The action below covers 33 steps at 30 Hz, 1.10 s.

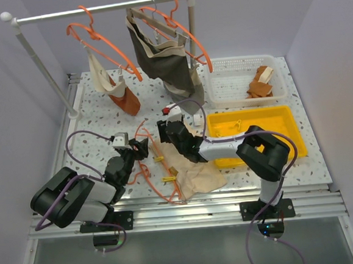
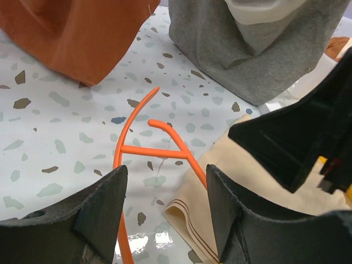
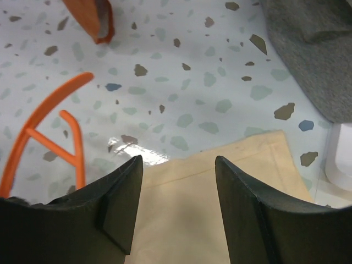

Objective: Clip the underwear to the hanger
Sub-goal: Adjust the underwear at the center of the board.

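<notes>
The orange hanger (image 1: 149, 176) lies flat on the speckled table, its hook pointing to the left. The cream underwear (image 1: 198, 176) lies spread to the right of the hanger, its left edge under the hanger's bar. My left gripper (image 2: 166, 170) is open just above the hanger's back end, with the underwear's striped corner (image 2: 242, 170) by its right finger. In the top view it (image 1: 141, 148) sits left of the cloth. My right gripper (image 3: 179, 160) is open over the underwear's upper edge (image 3: 181, 209), holding nothing, with the hanger (image 3: 52, 144) to its left. From above it (image 1: 169, 134) hovers beside the left one.
Behind, a white rail carries more orange hangers with a grey-brown garment (image 1: 168, 59) and cream and rust cloths (image 1: 115, 88). A white basket (image 1: 222, 95) holding cloth and a yellow tray (image 1: 289, 132) stand at the right. Yellow clips (image 1: 160, 159) lie along the hanger.
</notes>
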Motion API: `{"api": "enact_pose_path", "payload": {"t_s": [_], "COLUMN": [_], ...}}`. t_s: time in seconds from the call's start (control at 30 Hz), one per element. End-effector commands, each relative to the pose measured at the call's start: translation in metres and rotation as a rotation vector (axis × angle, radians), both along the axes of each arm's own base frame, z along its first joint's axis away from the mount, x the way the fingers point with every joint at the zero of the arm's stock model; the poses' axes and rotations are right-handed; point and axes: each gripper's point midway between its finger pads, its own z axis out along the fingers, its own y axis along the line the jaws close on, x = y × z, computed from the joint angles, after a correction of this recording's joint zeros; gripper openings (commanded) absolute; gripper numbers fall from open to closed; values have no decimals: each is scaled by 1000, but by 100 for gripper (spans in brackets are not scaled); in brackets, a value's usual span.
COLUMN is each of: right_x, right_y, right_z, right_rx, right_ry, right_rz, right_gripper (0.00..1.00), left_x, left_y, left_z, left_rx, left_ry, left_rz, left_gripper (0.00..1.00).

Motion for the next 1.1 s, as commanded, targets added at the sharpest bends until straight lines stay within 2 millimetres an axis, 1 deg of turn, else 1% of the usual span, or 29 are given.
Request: {"api": "enact_pose_path", "payload": {"t_s": [0.0, 0.03, 0.1, 0.17, 0.2, 0.27, 0.47, 0.53, 0.6, 0.73, 0.77, 0.87, 0.9, 0.93, 1.0, 1.03, 1.07], "right_x": [8, 9, 9, 9, 8, 8, 11, 12, 11, 8, 8, 7, 8, 9, 11, 14, 17], "right_y": [-4, -3, -1, 1, -1, 2, -4, -8, -11, -18, -18, -24, -27, -28, -34, -35, -40], "right_z": [-25, -28, -42, -48, -57, -60, -80, -88, -93, -104, -106, -113, -114, -112, -109, -102, -95], "right_rx": [-44, -44, -66, -73, -96, -98, -134, -146, -156, -185, -189, -205, -211, -210, -229, -224, -230], "right_ry": [29, 33, 50, 60, 77, 89, 143, 169, 187, 221, 226, 238, 238, 238, 229, 216, 198], "right_rz": [-33, -31, -23, -16, -16, -12, -40, -54, -61, -72, -71, -93, -102, -113, -140, -150, -176], "right_gripper": [59, 59, 59, 59, 59, 59, 59, 56, 52, 47, 45, 31, 21, 14, 3, 0, 0], "left_x": [3, 3, 3, 3, 3, 3, 2, 2, 2, 1, 1, 1, 1, 1, 1, 1, 1], "left_y": [5, 5, 6, 6, 5, 5, 7, 8, 9, 9, 9, 9, 9, 9, 9, 9, 9], "left_z": [28, 29, 29, 28, 28, 27, 28, 28, 28, 29, 30, 30, 29, 30, 30, 30, 30], "left_rx": [-49, -49, -49, -48, -47, -45, -47, -46, -45, -43, -45, -45, -44, -45, -45, -43, -43], "left_ry": [-97, -100, -100, -96, -96, -93, -99, -100, -101, -103, -104, -107, -104, -107, -107, -106, -106], "left_rz": [27, 29, 30, 30, 29, 29, 33, 36, 39, 41, 43, 41, 41, 41, 41, 41, 41], "left_gripper": [63, 63, 63, 63, 63, 63, 63, 63, 63, 63, 63, 63, 63, 63, 63, 63, 63]}}
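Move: The right hand, open, hovers about 8 cm above the far edge of the underwear; the spot on that edge it goes for lies some 2 cm ahead and 1 cm to the right. The hanger's middle lies about 9 cm back and 7 cm left of the hand, with the upper yellow clip some 8 cm back and 5 cm left. A white block stands roughly 6 cm ahead and 11 cm right. From the left hand, that edge spot is about 12 cm right, 4 cm ahead and 7 cm below. The right fingers pinch the underwear's far edge: the hand first drops quickly, about 8 cm, onto the cloth with its fingers open, then creeps forward a couple of centimetres low over the table, tipping roughly 10 degrees further down, while the fingers close fully on the fabric. ##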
